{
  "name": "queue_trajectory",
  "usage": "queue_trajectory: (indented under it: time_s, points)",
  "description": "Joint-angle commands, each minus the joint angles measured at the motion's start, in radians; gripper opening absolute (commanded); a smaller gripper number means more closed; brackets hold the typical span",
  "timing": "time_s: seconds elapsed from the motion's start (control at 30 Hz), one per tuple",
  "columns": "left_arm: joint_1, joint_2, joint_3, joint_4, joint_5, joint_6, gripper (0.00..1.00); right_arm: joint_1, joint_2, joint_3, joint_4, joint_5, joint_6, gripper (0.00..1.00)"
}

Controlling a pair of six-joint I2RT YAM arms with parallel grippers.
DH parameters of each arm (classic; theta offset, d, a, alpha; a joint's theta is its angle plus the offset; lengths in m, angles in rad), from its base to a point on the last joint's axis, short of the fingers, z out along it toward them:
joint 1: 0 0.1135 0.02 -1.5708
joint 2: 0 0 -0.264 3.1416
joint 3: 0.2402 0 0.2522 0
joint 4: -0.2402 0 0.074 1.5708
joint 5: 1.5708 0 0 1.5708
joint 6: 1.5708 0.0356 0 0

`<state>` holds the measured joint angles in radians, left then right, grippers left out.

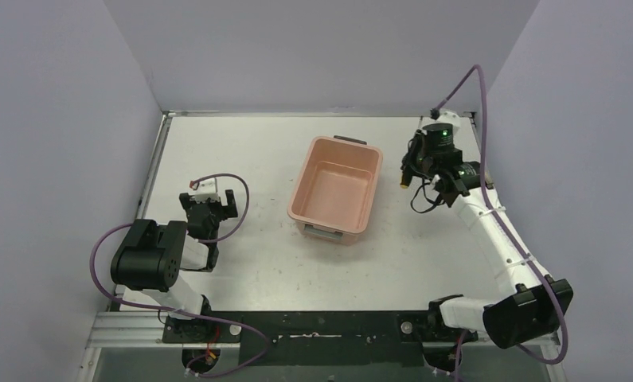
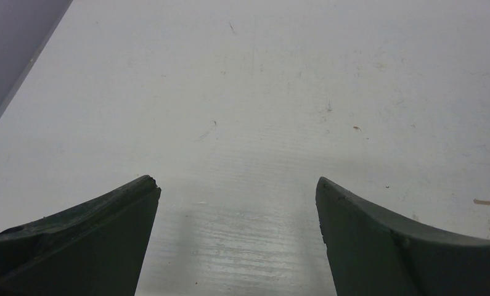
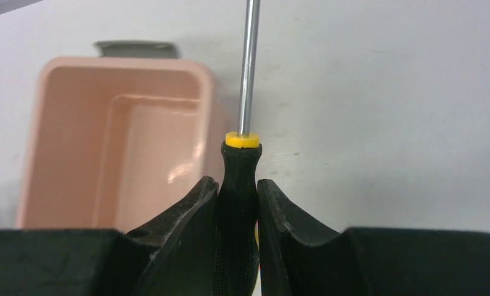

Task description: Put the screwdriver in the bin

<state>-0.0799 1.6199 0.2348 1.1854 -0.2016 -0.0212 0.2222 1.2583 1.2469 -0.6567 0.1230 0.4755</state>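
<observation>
My right gripper [image 3: 237, 182] is shut on the black handle of the screwdriver [image 3: 238, 166]. Its yellow collar and thin metal shaft stick out forward past the fingertips. From above, the right gripper [image 1: 415, 169] holds the screwdriver [image 1: 406, 180] just right of the bin [image 1: 305, 179], outside it. The bin [image 3: 125, 62] is salmon-pink with grey handles and nothing inside; it lies left of the shaft in the right wrist view. My left gripper [image 2: 238, 182] is open over bare table. It sits well to the left of the bin, where the top view shows the left gripper [image 1: 209, 197].
The white table [image 1: 241, 151] is enclosed by grey walls on three sides. Purple cables [image 1: 468, 79] loop from both arms. Both arm bases stand at the near edge.
</observation>
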Motion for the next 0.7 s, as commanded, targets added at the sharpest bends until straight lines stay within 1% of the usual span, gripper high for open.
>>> queue_trajectory:
  time_s: [0.0,0.13,0.23,0.37,0.67]
  points:
    - [-0.004,-0.008,0.017,0.033,-0.001,-0.001,0.97,0.199,0.027,0.08,0.015,0.045,0.11,0.0]
    - [-0.004,-0.008,0.017,0.034,-0.002,-0.001,0.97,0.378,0.103,0.141,0.06,0.099,0.143,0.0]
    - [-0.004,-0.008,0.017,0.033,-0.002,-0.001,0.97,0.451,0.159,0.152,0.103,0.089,0.153,0.0]
    - [-0.004,-0.007,0.017,0.034,-0.002,-0.002,0.97,0.476,0.234,0.11,0.155,0.048,0.164,0.0]
    - [-0.004,-0.007,0.017,0.034,-0.002,-0.002,0.97,0.48,0.401,-0.003,0.234,0.018,0.181,0.0]
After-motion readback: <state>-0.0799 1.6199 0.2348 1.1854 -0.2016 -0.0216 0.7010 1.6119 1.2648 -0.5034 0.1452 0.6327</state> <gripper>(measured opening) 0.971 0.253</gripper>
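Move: The right hand already holds the screwdriver by its handle, high over the table. The middle of the bin is about 21 cm to that hand's left, some 4 cm farther out and 18 cm below; the bin's right rim is nearer, roughly 9 cm left, 3 cm ahead and 12 cm down. From the idle left hand the bin's middle lies about 39 cm to the right, some 2 cm ahead and about level in height. Swing the right gripper quickly left, just under 20 cm, over the bin's right rim with barely any rise, swivelling the wrist about 20 degrees counter-clockwise. As the sideways sweep dies out, lower the screwdriver towards the bin floor, ending about 10 cm below the starting height and tipping the fingers farther down. Keep the handle pinched throughout. ##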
